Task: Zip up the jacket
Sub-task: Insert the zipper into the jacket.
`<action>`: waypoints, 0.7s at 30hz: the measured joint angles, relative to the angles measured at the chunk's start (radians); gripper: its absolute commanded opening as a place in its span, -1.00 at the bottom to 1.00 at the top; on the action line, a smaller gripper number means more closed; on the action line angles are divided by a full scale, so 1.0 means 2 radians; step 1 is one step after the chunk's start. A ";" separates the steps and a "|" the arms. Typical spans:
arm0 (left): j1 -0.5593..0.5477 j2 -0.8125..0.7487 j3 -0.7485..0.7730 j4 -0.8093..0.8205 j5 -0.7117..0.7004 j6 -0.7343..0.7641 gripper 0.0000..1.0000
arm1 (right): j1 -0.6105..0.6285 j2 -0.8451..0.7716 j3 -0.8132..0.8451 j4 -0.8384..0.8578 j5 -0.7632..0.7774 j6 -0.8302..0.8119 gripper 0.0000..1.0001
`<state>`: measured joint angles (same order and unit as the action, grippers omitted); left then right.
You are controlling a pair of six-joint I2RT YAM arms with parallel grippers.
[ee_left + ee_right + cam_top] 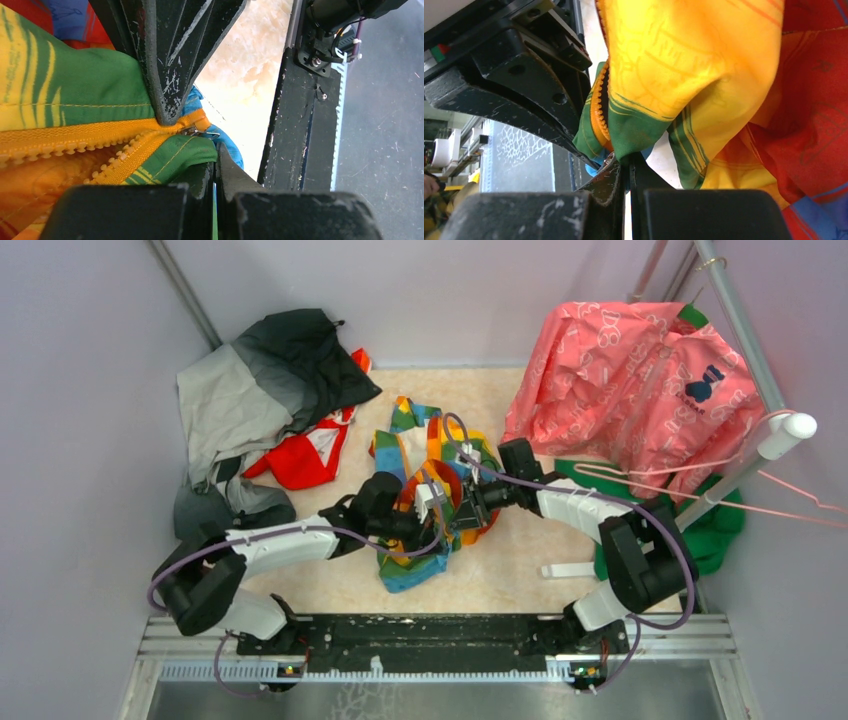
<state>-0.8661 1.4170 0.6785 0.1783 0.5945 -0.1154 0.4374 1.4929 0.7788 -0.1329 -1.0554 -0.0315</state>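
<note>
The rainbow-striped jacket point(432, 445) lies bunched at the table's middle, and both grippers meet at its lower part. In the left wrist view my left gripper point(216, 156) is shut on the green hem point(170, 155) just below the orange zipper point(75, 140). The zipper's two toothed halves spread apart to the left and join at a small metal slider point(204, 133). My right gripper point(627, 161) is shut on the green fabric beside that slider point(610, 160). Its dark fingers point(167, 75) come down onto the zipper's joined end. In the top view the left gripper point(432, 512) and the right gripper point(466, 508) almost touch.
A grey-and-black jacket point(260, 390) and a red garment point(305, 455) lie at the back left. A pink patterned garment point(630, 380) hangs on a rail point(745, 330) at the right, above green cloth point(715, 530). A pink hanger point(790, 498) sticks out there. The arms' base rail point(430, 635) runs along the near edge.
</note>
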 measured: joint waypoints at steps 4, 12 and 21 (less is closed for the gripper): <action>0.000 -0.003 -0.002 0.005 -0.005 -0.002 -1.00 | -0.001 0.000 -0.003 0.018 -0.018 0.005 -1.00; 0.000 -0.027 -0.033 0.031 -0.021 -0.014 -0.95 | -0.001 0.000 -0.017 0.059 -0.049 0.009 -1.00; -0.001 -0.052 -0.078 0.049 -0.044 -0.039 -0.23 | -0.008 -0.001 -0.049 0.130 -0.066 0.034 -1.00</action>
<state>-0.8680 1.3136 0.5224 0.2756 0.5068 -0.1940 0.4221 1.4902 0.6804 0.1272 -1.1881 0.0368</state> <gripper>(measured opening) 0.294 0.010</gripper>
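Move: Just ahead of the left fingers, which are shut on the green-blue front corner, the zipper slider lies about 2 cm forward and 1 cm right at nearly their height. From the right fingers, shut on the yellow-green front edge beside it, the slider is about 1 cm back and 1 cm left. The jacket's blue hem lies some 7 cm back and 7 cm left of the left hand, about 8 cm lower. Easing away from the slider, the left hand barely shifts at first, then draws about 2 cm left and 1 cm down, opening its fingers to roughly a third to release the green-blue corner. The right hand keeps its grip on the slider's side, moving about 1 cm back and 1 cm up while its fingertips tip upward a little. ##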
